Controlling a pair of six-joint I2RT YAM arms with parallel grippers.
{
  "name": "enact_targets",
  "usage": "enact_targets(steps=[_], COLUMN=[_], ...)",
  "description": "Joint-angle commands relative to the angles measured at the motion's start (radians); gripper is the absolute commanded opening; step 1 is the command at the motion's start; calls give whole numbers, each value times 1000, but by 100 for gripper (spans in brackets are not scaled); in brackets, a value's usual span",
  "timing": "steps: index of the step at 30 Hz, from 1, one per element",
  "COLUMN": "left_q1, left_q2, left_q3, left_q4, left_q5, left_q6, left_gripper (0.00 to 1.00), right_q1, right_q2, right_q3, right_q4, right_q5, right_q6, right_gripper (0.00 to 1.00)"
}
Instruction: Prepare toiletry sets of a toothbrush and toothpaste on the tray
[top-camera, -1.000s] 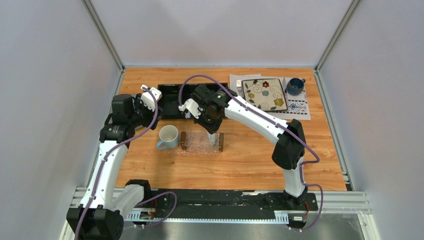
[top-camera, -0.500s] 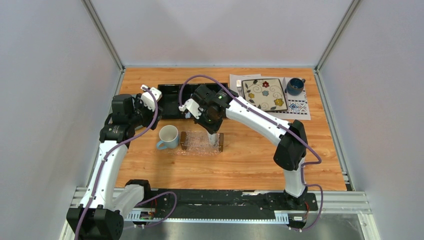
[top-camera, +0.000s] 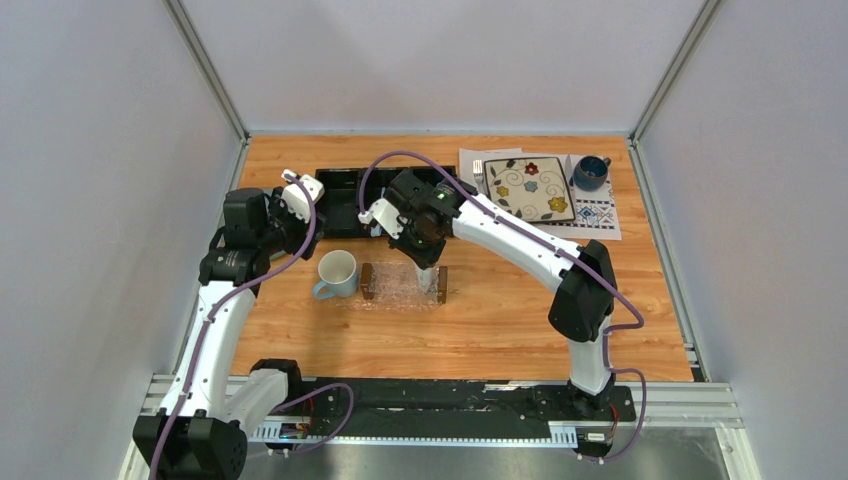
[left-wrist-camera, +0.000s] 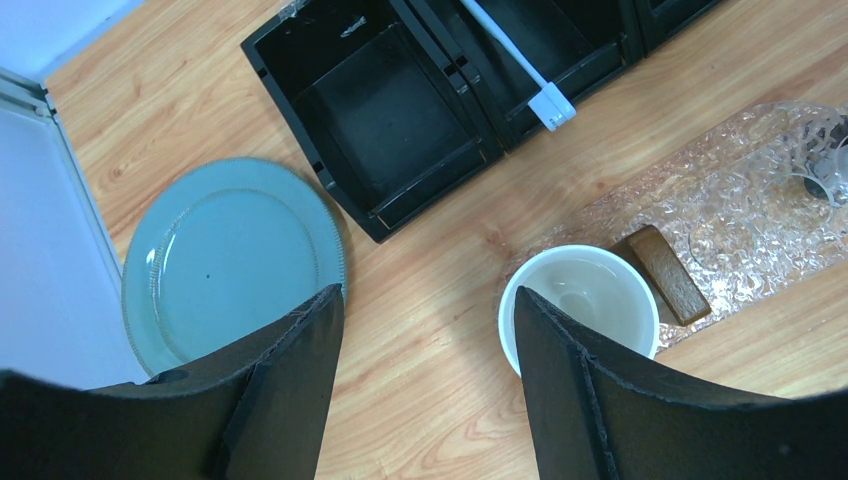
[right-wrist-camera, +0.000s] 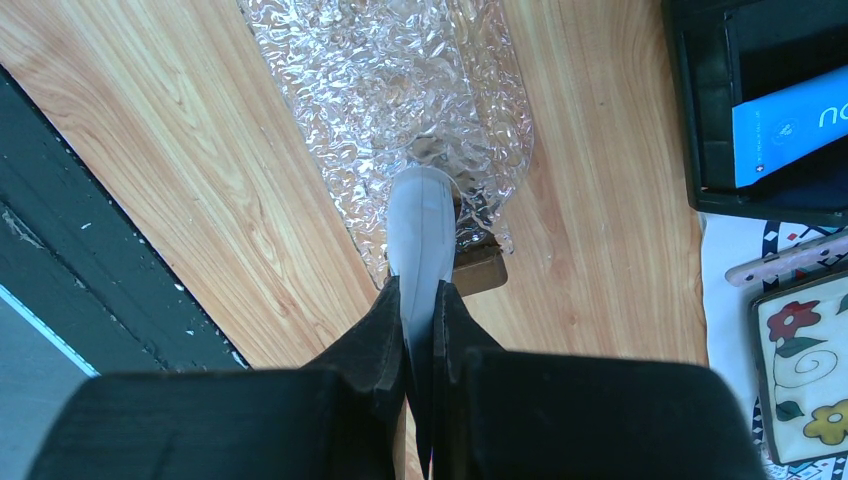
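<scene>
My right gripper (right-wrist-camera: 420, 290) is shut on a white toothpaste tube (right-wrist-camera: 420, 225). The tube hangs nozzle-down, with its tip just over the right end of the clear textured tray (right-wrist-camera: 390, 80). From above, the right gripper (top-camera: 426, 256) hovers over the tray (top-camera: 400, 284) near its right wooden bar. A white toothbrush (left-wrist-camera: 520, 65) lies in the black organizer (left-wrist-camera: 390, 120). My left gripper (left-wrist-camera: 430, 320) is open and empty above bare wood, between a teal plate and a white mug.
A white mug (top-camera: 337, 272) stands against the tray's left end. A teal plate (left-wrist-camera: 230, 260) lies at the far left. A blue packet (right-wrist-camera: 790, 125) sits in the organizer (top-camera: 345, 195). A floral plate (top-camera: 529, 188) and a blue mug (top-camera: 590, 172) stand at the back right.
</scene>
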Motion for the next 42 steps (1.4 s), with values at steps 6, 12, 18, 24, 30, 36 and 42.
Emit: enact_targets(steps=[6, 12, 18, 24, 30, 36, 42], left_q1=[8, 8, 8, 9, 8, 8, 9], left_q2=[-2, -5, -5, -1, -4, -5, -7], left_q3=[0, -1, 0, 3, 8, 9, 14], left_q4=[10, 10, 8, 8, 2, -1, -1], left_q5=[17, 17, 16, 17, 17, 19, 17], left_q6=[-7, -5, -4, -2, -2, -2, -4], left_gripper=[71, 71, 71, 71, 71, 71, 71], right_q1=[7, 8, 7, 7, 8, 8, 8], right_q2=[-51, -49, -52, -54, -62, -72, -83], right_q3=[21, 16, 13, 13, 12, 12, 45], right_q4=[38, 38, 36, 36, 36, 35, 26], right_q5=[-3, -3, -5, -3, -2, 3, 32], right_q6=[-7, -7, -8, -7, -9, -7, -7], right_gripper=[5, 6, 13, 20, 27, 29, 37])
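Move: The white toothpaste tube is already in the right hand's shut fingers, held by its flat crimped end, its middle some 4 cm below that hand and its lower end at the tray. The tray's middle lies about 4 cm left, 1 cm back and 8 cm below. The light-blue mug is roughly 17 cm left, level with the hand; the blue toothpaste is some 15 cm ahead and 3 cm right. From the left hand the white tube is about 22 cm right, 4 cm back and 10 cm lower. The white toothpaste tube is let go above the tray's right part: the right hand first holds still, then its fingers part to about a third of their range, one to each side of the crimped end. As they keep opening, the hand starts straight up, about 1 cm, barely tilting, with the tube's end still between the fingers. ##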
